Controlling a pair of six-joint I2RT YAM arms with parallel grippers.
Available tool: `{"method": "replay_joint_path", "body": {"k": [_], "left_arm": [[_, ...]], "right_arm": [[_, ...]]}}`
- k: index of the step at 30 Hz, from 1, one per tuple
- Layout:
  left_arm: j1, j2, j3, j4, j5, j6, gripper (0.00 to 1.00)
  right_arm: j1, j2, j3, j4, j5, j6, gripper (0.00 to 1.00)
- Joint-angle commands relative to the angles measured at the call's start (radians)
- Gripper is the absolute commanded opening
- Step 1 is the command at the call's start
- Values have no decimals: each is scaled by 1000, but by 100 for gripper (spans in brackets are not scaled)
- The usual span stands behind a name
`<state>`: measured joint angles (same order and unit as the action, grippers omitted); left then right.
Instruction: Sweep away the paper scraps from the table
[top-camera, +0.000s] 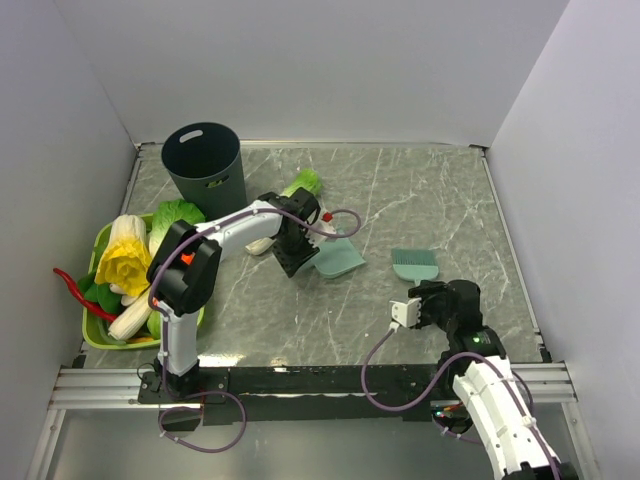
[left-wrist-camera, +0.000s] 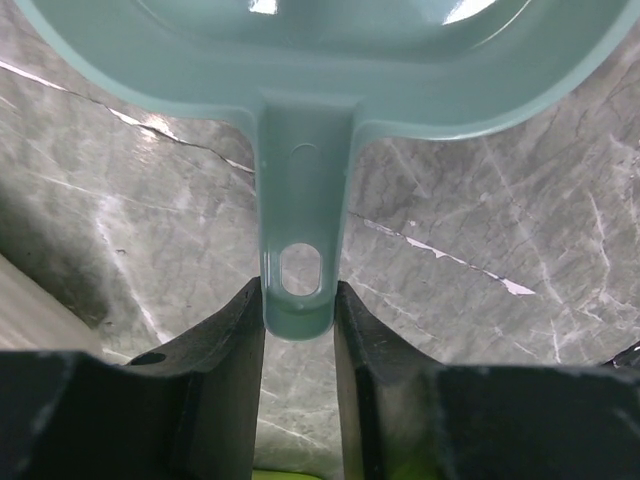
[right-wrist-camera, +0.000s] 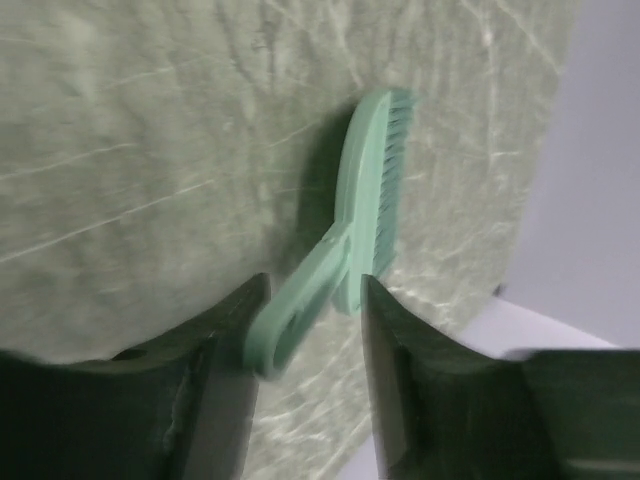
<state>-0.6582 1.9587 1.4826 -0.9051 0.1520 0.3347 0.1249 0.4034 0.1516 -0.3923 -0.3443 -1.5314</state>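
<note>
My left gripper (top-camera: 296, 252) (left-wrist-camera: 299, 300) is shut on the end of the teal dustpan's handle (left-wrist-camera: 300, 210), and the dustpan (top-camera: 339, 259) lies on the grey marble table (top-camera: 440, 190) just right of it. The teal hand brush (top-camera: 413, 263) (right-wrist-camera: 372, 190) rests on the table further right. My right gripper (top-camera: 428, 293) (right-wrist-camera: 313, 285) stands open around the brush's handle: the handle leans by the left finger (right-wrist-camera: 235, 330), with a gap to the right one. No paper scraps show in any view.
A dark round bin (top-camera: 204, 166) stands at the back left. A lime-green tray (top-camera: 92, 335) of vegetables sits at the left edge. A pale-green cabbage (top-camera: 302, 184) lies behind the left arm. White walls close in three sides.
</note>
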Motion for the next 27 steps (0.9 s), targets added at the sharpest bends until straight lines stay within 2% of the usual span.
{"method": "replay_joint_path", "body": {"k": [1, 2, 5, 6, 8, 10, 11, 14, 15, 19, 21, 22, 25, 27], "left_arm": [[0, -30, -16, -2, 3, -8, 37], [0, -30, -18, -3, 4, -11, 40], [0, -47, -27, -8, 6, -17, 51], [0, -52, -28, -6, 4, -20, 54], [0, -72, -35, -3, 0, -25, 68], [0, -96, -35, -2, -3, -25, 72], [0, -106, -33, -3, -5, -28, 84], [2, -144, -13, -8, -6, -19, 88], [2, -165, -1, -6, -12, -17, 96], [17, -228, 33, 31, 8, -25, 97], [31, -251, 60, 61, 9, -46, 96], [35, -257, 74, 70, 9, -55, 96], [68, -267, 142, 95, 12, -97, 96], [101, -264, 201, 107, 15, -121, 97]], "right_arm": [[4, -18, 123, -302, -39, 60, 66], [4, -14, 137, -368, -36, 71, 73], [4, 6, 203, -443, -36, 145, 85], [4, 12, 241, -488, -41, 161, 86], [4, 34, 276, -513, -45, 227, 91], [4, 60, 324, -499, -44, 327, 95], [4, 74, 342, -487, -44, 365, 97], [4, 156, 442, -459, -59, 509, 100], [2, 210, 498, -453, -61, 555, 100], [4, 377, 664, -419, 4, 891, 100], [4, 475, 767, -430, 27, 979, 100], [4, 497, 787, -409, 68, 1095, 100], [4, 555, 850, -313, 269, 1308, 100], [4, 578, 899, -277, 343, 1359, 100]]}}
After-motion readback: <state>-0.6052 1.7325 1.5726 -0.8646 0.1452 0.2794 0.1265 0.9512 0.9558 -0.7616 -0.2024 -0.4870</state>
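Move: The left hand still holds the handle end of the dustpan, whose middle lies about 7 cm to its right, 1 cm ahead and 2 cm lower; the long cabbage is some 11 cm ahead and 3 cm left of this hand, the bin about 17 cm ahead and 15 cm left. The right hand's fingers, already partly open, are around the brush handle, the brush's middle about 5 cm ahead, 1 cm left and 4 cm below; the dustpan is some 18 cm left of this hand and 8 cm ahead. The right hand opens fully and slides back about 5 cm off the brush handle, then swings up some 13 cm and forward again over the brush, while rolling roughly 60 degrees, clockwise as seen from above. Meanwhile the left hand sinks just under a centimetre, easing slightly back and left as its fingers spread wide and let go of the dustpan handle, then lifts quickly about 12 cm and forward, clear of the dustpan, its fingertips tipping forward. ##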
